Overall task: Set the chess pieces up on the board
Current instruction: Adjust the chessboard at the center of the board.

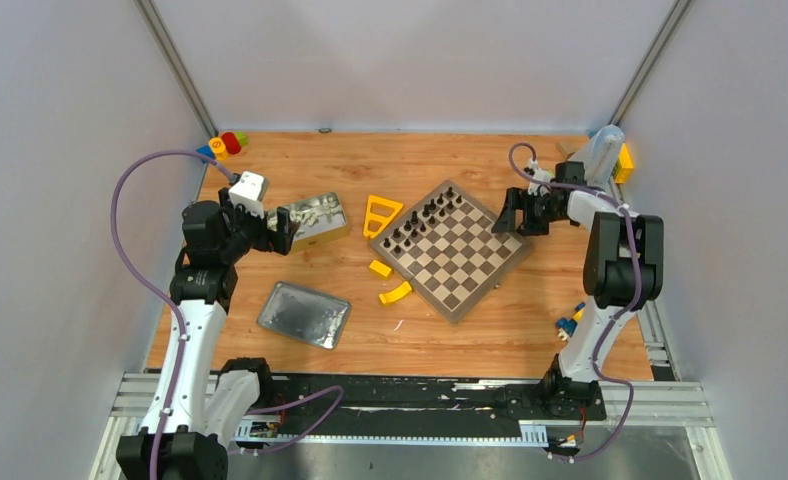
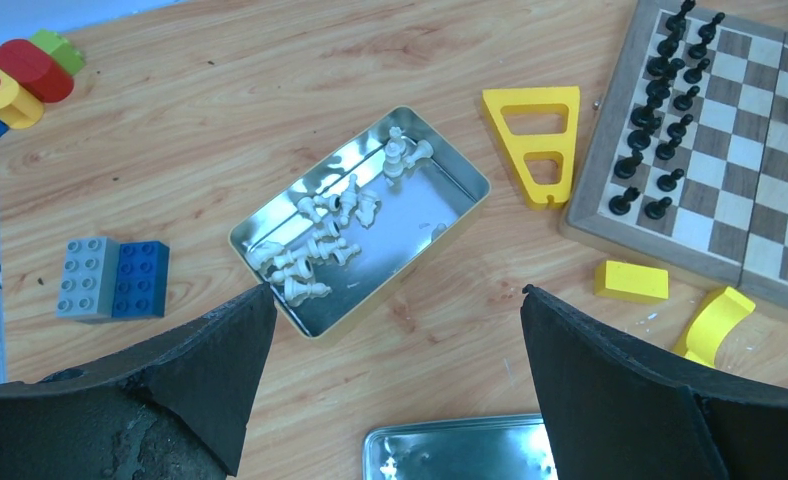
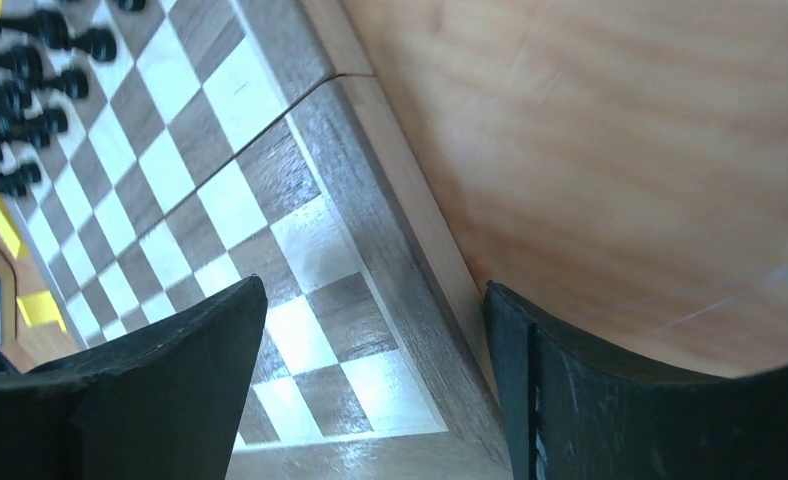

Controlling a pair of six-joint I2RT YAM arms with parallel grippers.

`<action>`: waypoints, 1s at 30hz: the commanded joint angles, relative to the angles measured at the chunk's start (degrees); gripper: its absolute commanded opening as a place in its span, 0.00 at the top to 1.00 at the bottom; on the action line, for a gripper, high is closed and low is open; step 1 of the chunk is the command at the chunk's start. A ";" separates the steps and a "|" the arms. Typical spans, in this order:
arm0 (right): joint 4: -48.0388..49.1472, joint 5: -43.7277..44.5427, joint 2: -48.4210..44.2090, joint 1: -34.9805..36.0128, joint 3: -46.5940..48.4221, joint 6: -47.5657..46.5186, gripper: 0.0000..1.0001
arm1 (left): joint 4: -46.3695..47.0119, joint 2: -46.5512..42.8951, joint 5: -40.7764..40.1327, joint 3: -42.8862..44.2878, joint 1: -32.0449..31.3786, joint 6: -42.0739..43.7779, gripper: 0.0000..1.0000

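The board [image 1: 470, 265] lies tilted like a diamond in the middle of the table. Several black chess pieces [image 1: 422, 216] stand in two rows along its far-left edge. The pale chess pieces [image 2: 325, 235] lie heaped in an open metal tin [image 2: 440, 200]. My left gripper [image 1: 285, 230] hangs open above the table just in front of that tin, and its jaws [image 2: 398, 292] hold nothing. My right gripper [image 1: 511, 214] is open over the board's right corner. In the right wrist view it [image 3: 375, 285] straddles the board's border [image 3: 370, 190], with the black pieces [image 3: 30, 80] far off.
Three yellow blocks [image 1: 381, 214] [image 1: 380, 268] [image 1: 397, 293] lie left of the board. The tin's lid [image 1: 304, 314] rests near the left arm. Toy bricks [image 2: 115, 278] and coloured blocks [image 1: 225, 145] sit at the back left, and more small toys [image 1: 570, 322] by the right arm.
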 commanded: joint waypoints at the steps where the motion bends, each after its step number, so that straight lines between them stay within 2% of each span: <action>1: -2.88 -2.38 -7.53 2.01 -6.90 -3.60 0.20 | 1.85 -0.53 0.89 -0.10 0.03 0.83 0.00; 9: -2.92 -5.49 -16.75 6.66 -18.63 -7.65 0.20 | 1.60 -0.86 0.74 0.05 0.03 0.89 0.00; 19: -3.76 -6.89 -25.45 15.12 -24.82 -13.89 0.20 | 0.16 0.22 -0.39 0.44 0.03 4.25 0.00; 24: -4.14 -8.90 -25.16 16.92 -25.40 -14.32 0.20 | -4.80 1.56 0.28 0.35 0.07 12.03 0.00; 30: -4.99 -11.24 -23.96 20.04 -25.65 -15.19 0.20 | -12.74 2.68 4.34 -1.70 0.03 27.46 0.00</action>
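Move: My right hand is low over the chessboard's outer edge, one finger already outside it. The board's middle lies about 17 cm to my left, 9 cm back and 2 cm lower. The black chess pieces stand roughly 27 cm left and 1 cm ahead; the yellow arch is some 33 cm left and 19 cm back, the yellow block 37 cm left and 13 cm back. From my raised left hand the board's middle is about 44 cm right, level ahead and 21 cm below. With the outer finger still against the chessboard's outer edge, I push my right hand back about 17 cm and left about 10, low over the table, more leftward in the second half, easing to a slow end. The hand turns some 30 degrees counter-clockwise, with the fingers staying open. Late on, my free left hand sinks about 3 cm and rolls its left side up. ##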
